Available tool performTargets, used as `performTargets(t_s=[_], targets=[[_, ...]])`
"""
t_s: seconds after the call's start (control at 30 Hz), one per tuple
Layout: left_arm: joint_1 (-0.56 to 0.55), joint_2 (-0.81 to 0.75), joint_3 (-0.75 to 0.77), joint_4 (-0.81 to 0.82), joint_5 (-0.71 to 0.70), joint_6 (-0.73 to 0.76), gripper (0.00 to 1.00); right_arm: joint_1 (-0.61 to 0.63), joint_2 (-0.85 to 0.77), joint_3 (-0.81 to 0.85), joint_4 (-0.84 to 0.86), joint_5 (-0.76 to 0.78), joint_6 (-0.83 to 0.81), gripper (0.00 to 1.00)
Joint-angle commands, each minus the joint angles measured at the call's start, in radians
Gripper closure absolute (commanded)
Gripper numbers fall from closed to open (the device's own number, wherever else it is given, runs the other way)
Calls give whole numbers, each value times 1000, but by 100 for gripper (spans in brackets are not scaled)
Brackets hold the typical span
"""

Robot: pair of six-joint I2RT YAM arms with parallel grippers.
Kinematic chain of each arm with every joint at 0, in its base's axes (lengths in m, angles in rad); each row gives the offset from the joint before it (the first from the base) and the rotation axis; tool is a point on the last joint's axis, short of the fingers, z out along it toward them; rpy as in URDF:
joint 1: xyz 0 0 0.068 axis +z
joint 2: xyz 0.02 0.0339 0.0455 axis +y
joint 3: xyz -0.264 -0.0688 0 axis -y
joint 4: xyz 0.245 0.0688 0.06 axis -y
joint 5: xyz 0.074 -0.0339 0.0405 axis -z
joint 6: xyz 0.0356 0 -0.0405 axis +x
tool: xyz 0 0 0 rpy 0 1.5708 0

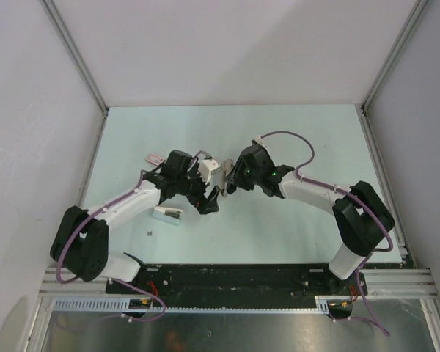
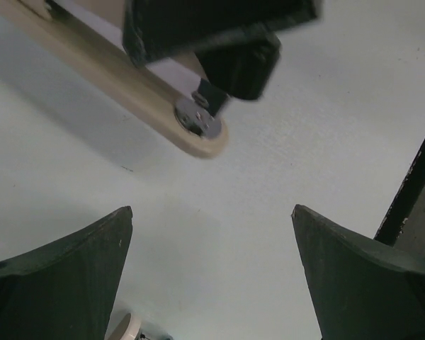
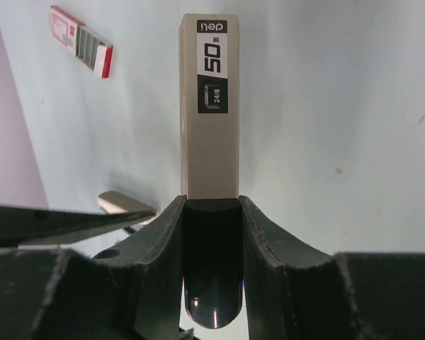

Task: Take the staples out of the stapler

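My right gripper (image 1: 229, 180) is shut on the stapler (image 1: 225, 170) and holds it above the table near the middle. In the right wrist view the gripper (image 3: 211, 202) clamps the stapler's dark end, and the beige bar (image 3: 209, 142) with a black "50" label points away. My left gripper (image 1: 210, 199) is open and empty just left of and below the stapler. In the left wrist view the gripper (image 2: 211, 209) is spread wide, with the stapler's beige underside and rivet (image 2: 197, 119) above it. A tiny grey piece (image 1: 149, 233), likely the staples, lies on the table at the near left.
A pinkish-white and red staple box (image 1: 154, 158) lies left of the left wrist and also shows in the right wrist view (image 3: 81, 51). A small white-and-teal object (image 1: 169, 213) lies under the left forearm. Grey walls enclose the table (image 1: 301, 132) on three sides.
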Motion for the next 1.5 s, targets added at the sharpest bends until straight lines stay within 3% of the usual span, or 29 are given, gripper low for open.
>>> performTargets(t_s=[0.0, 0.3, 0.6, 1.07, 1.47], targets=[[22, 38, 58, 74, 103, -34, 2, 46, -94, -32, 189, 29, 97, 100], [75, 124, 124, 82, 185, -22, 8, 79, -134, -56, 229, 24, 115, 100], [76, 92, 93, 82, 209, 23, 23, 80, -151, -55, 238, 21, 105, 100], [66, 79, 91, 82, 151, 66, 90, 80, -131, -56, 237, -9, 41, 100], [36, 93, 91, 115, 53, 48, 100, 75, -108, -56, 200, -30, -72, 100]])
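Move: Just to the right of the left hand, about 4 cm over, 2 cm ahead and roughly level with it, is the front end of the stapler's base. The right hand holds the stapler by its black nose; the same base end lies about 3 cm back, 3 cm left and 3 cm below that hand. On the table some 9 cm under the left hand are the pale blue box, 14 cm left and 4 cm back, and the red-white staple box, 18 cm left and 13 cm ahead. Forward goes the left hand, about 4 cm in all and mostly at once, then its wide-open fingers close and pinch the front end of the stapler's base. Meanwhile the right hand, keeping its grip on the black nose, lifts it some 3 cm while drawing it left and back, rolling about 10 degrees, then nearly stops as the left fingers close. ##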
